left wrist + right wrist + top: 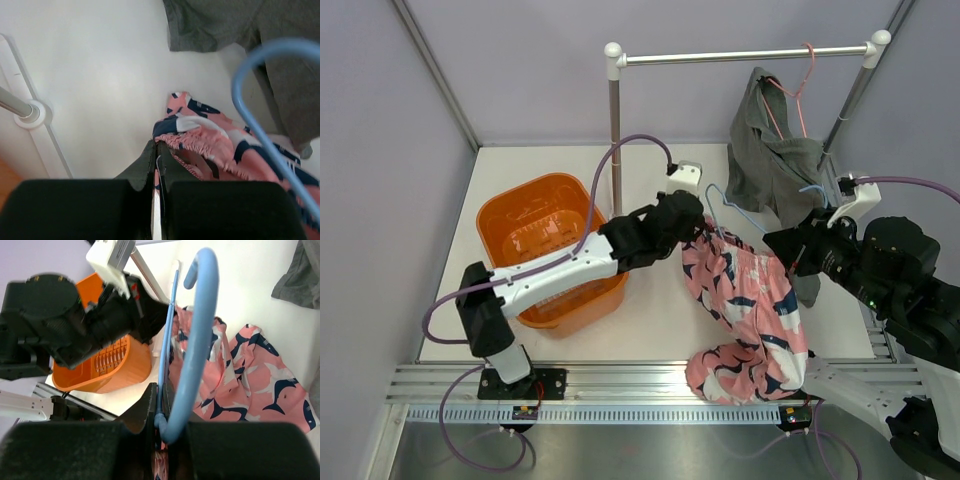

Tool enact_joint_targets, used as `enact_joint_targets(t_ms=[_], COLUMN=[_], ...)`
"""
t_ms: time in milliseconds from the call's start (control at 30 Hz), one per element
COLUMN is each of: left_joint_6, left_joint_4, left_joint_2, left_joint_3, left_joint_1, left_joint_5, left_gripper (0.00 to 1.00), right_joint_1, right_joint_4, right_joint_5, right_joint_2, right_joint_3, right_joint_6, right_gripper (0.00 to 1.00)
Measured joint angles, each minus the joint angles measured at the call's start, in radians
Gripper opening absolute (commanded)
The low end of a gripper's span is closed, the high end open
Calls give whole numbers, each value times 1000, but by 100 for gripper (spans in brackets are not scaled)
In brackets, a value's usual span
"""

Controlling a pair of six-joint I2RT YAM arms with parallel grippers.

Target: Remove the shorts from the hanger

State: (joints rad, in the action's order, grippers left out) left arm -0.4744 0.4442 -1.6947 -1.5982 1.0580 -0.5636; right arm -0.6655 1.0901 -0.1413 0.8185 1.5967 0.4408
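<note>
The pink shorts [752,300] with navy and white print hang from a light blue hanger [722,205] above the table, their legs trailing to the front rail. My left gripper [694,229] is shut on the elastic waistband at the shorts' left end; in the left wrist view the fabric [200,135] is pinched between the closed fingertips [158,146]. My right gripper [786,250] is shut on the hanger's blue neck, with the hook [200,315] curving up in front of it.
An orange basket [545,240] stands left of the shorts, under my left arm. Behind is a clothes rail [740,56] on a post [615,130], carrying a grey garment [770,165] on a pink hanger [790,100]. The rack foot [31,113] lies nearby.
</note>
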Motion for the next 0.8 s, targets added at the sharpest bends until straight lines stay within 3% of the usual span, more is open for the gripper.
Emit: enact_joint_targets(t_ms=[200,533,800], left_joint_6=[75,317,365], left_joint_4=[-37,-6,43], left_joint_2=[139,206,208], left_joint_3=[88,54,53], left_joint_1=[138,580,614], left_joint_5=[61,76,-31], left_gripper=[0,0,0], right_joint_1=[0,0,0], right_joint_4=[-29,-110,-129], right_joint_5=[-43,-124,-266], right_joint_2=[2,113,283], right_joint_3=[-18,-34,108], right_joint_6=[-8,-48,-114], right_gripper=[0,0,0])
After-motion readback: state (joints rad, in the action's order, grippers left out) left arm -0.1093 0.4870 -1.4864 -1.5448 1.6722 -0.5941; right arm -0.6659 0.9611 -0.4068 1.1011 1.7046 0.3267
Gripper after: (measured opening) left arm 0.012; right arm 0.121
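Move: My left hand has the pink shorts' waistband pinched; the middle of the blue hanger it pulls away from lies about 3 cm back, 5 cm right and 8 cm higher. The shorts' bulk hangs some 15 cm back, 9 cm right and 8 cm below, with the grey garment 14 cm ahead and 14 cm right at similar height. From my right hand, gripping the hanger, its middle is roughly 11 cm ahead, 4 cm left and 7 cm down. I keep the waistband pinched and sweep my left hand fast back towards my base, about 25 cm, rising some 6 cm, drifting slightly right and swinging clockwise over 40 degrees, dragging the shorts off the hanger. Meanwhile my right hand keeps its grip and carries the hanger the opposite way, nearly 10 cm forward towards the grey garment, turning a little clockwise. ##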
